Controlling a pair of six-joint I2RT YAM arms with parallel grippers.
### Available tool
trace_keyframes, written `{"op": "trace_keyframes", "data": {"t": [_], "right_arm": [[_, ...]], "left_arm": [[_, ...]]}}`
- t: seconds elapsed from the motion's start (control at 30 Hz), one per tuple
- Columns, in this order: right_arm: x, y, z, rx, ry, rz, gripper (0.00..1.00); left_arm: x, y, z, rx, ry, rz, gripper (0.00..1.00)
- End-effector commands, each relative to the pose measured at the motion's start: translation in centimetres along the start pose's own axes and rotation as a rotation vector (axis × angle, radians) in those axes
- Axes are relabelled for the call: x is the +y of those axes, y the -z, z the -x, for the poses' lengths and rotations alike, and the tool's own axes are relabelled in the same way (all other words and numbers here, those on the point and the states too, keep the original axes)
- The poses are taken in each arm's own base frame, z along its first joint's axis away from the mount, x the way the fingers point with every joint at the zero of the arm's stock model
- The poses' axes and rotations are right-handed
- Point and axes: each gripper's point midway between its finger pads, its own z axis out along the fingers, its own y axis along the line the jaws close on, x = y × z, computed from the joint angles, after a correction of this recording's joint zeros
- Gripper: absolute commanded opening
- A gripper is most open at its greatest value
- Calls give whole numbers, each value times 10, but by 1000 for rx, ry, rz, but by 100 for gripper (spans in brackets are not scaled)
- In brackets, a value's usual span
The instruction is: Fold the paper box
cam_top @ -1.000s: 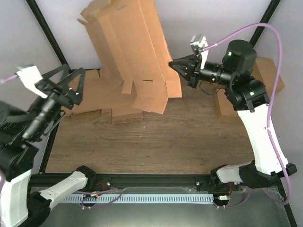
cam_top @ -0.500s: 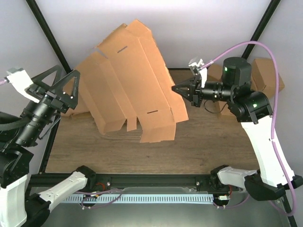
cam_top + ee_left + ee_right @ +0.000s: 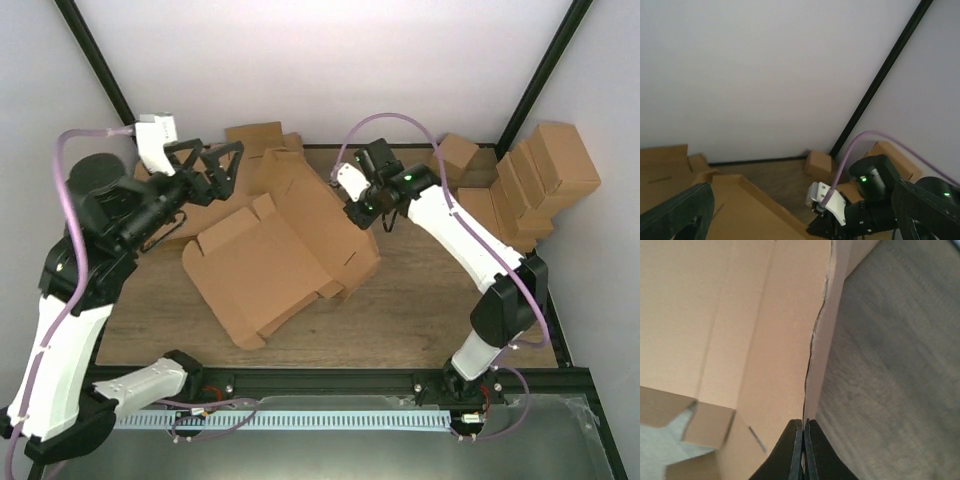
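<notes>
The paper box (image 3: 270, 265) is a brown cardboard blank lying mostly flat in the middle of the table, with its far right side raised. My right gripper (image 3: 352, 213) is shut on that raised right edge. In the right wrist view the black jaws (image 3: 804, 426) pinch the thin cardboard edge (image 3: 812, 355), with the wood table to its right. My left gripper (image 3: 218, 172) hovers wide open above the box's far left corner and holds nothing. In the left wrist view, the box's edge (image 3: 740, 212) and the right arm's wrist show between its fingers (image 3: 682, 215).
A pile of flat cardboard blanks (image 3: 255, 138) lies at the back left. Several ready-made brown boxes (image 3: 545, 165) are stacked at the back right, and one small box (image 3: 455, 155) stands nearer the right arm. Black frame posts (image 3: 535, 75) rise at the back corners.
The box, held up high a second ago, has come down onto the table. The right arm lowered with it. The left gripper opened fully and swung in toward the back middle.
</notes>
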Motion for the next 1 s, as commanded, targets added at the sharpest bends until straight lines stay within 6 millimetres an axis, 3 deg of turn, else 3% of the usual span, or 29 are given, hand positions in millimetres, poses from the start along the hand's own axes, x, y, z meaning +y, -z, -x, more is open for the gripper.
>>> {"op": "trace_keyframes", "data": {"t": [0.0,0.1,0.23,0.37,0.63,0.7,0.8,0.9,0.97], "right_arm": [[3,13,39,-106,308,-174,1],[14,-4,51,-151,417,-203,1],[28,-13,60,-210,509,-183,1],[46,-24,52,-213,669,-229,1],[67,-31,42,-248,780,-318,1],[65,-32,39,-268,814,-369,1],[46,-29,44,-278,845,-525,1],[54,-39,35,-224,983,-473,1],[55,-35,42,-248,1014,-489,1]], "left_arm": [[15,-28,-32,121,-17,53,100],[26,-48,-50,192,-33,85,100],[50,-60,-57,211,-58,168,100],[66,-70,-69,245,-86,214,100],[88,-89,-109,347,-110,259,100],[92,-94,-122,372,-80,244,100],[98,-102,-142,419,-19,199,100],[109,-109,-158,455,12,184,100],[124,-111,-171,493,1,230,100]]}}
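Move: The right hand already has the far right edge of the paper box pinched; the middle of the box lies about 16 cm to its left, 2 cm farther out and some 15 cm below. From the left hand, open and high up, the middle of the box is roughly 13 cm ahead, 7 cm to the right and 44 cm down. The flat cardboard stack lies some 35 cm ahead of the left hand, 14 cm to its left and 52 cm below. Still pinching the paper box's edge, the right hand drags it about 6 cm to the left, then also lower by some 4 cm, while turning counter-clockwise about 30 degrees and swinging its fingers up from steeply down towards level. Meanwhile the wide-open left hand sinks about 19 cm and reaches 11 cm forward towards the box, tipping down some 25 degrees. ##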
